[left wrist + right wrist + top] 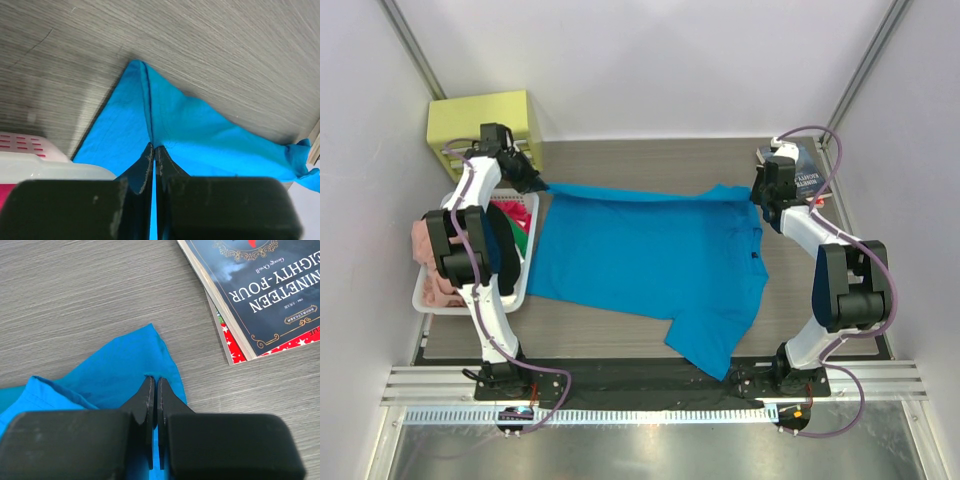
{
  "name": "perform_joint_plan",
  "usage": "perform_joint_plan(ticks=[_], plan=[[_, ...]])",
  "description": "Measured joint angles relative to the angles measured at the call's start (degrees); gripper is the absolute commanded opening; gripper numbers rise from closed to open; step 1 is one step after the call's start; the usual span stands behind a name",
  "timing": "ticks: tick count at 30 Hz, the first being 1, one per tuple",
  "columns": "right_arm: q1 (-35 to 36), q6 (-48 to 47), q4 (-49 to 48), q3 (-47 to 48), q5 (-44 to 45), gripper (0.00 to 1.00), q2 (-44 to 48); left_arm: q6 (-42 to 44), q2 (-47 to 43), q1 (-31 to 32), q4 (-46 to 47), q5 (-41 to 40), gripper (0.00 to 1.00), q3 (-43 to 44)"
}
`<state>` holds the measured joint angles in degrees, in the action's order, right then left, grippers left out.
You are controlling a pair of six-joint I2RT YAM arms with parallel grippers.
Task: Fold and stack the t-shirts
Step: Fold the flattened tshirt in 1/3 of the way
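A bright turquoise t-shirt (650, 260) lies spread across the table, its hem to the left and its collar to the right. One sleeve hangs toward the near edge. My left gripper (535, 183) is shut on the far left corner of the shirt (200, 125); in the left wrist view its tips (153, 147) pinch a raised ridge of cloth. My right gripper (757, 195) is shut on the far right corner, and the blue cloth (115, 375) shows pinched between its tips (153, 380). Other t-shirts, pink (425, 250), black and red, lie piled in a white basket (430, 300) at the left.
A yellow box (485, 125) stands at the back left, behind the basket (30, 160). Two books (805, 175) lie at the back right, close beside the right gripper; the top one has a dark blue cover (260, 290). White walls enclose the table.
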<state>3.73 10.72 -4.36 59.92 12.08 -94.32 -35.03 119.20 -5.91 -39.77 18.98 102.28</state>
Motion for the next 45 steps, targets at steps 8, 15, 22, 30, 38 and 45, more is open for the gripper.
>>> perform_joint_plan(ticks=[8, 15, 22, 30, 38, 45], plan=[[0.0, 0.02, 0.02, -0.48, 0.02, 0.01, 0.02, 1.42, -0.02, 0.26, -0.7, -1.36, 0.0, 0.0], [0.0, 0.02, 0.04, -1.57, 0.28, 0.01, 0.33, 3.65, -0.02, 1.86, -2.4, -4.46, 0.0, 0.0], [0.0, 0.02, 0.17, -3.43, 0.42, 0.01, 0.46, 4.44, -0.02, 2.32, -3.45, -6.01, 0.0, 0.0], [0.0, 0.02, 0.17, -3.43, 0.42, 0.01, 0.48, 5.14, -0.02, 2.45, -4.28, -6.56, 0.0, 0.0], [0.0, -0.96, 0.48, 4.7, 0.74, 0.01, -3.52, 4.96, 1.77, 2.45, -6.67, -6.27, 0.0, 6.97], [0.0, -2.86, -0.33, 14.01, 0.76, 0.01, -11.13, 3.37, 7.37, 2.45, -6.38, -4.76, 0.0, 17.86]])
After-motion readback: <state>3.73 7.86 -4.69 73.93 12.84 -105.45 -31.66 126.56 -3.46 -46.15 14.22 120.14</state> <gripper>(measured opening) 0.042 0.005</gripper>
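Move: The left hand holds the t-shirt's far left end about 5 cm above the table, with bare table about 7 cm straight ahead of it. The white basket's middle lies some 21 cm left and 18 cm back, the yellow drawer box's about 17 cm left and 11 cm ahead. The right hand holds the far right end at a similar height, with bare table also some 7 cm ahead; the books lie about 14 cm right and 7 cm ahead. Keep both grippers shut on the t-shirt's far edge and ease them back and down about 2 cm each, rolling the left wrist some 8 degrees so its left side rises. Hold briefly, then send both hands briskly forward towards the back wall, the left about 6 cm and the right about 8 cm from that low point, rising 4 cm or so and carrying the held edge out. ##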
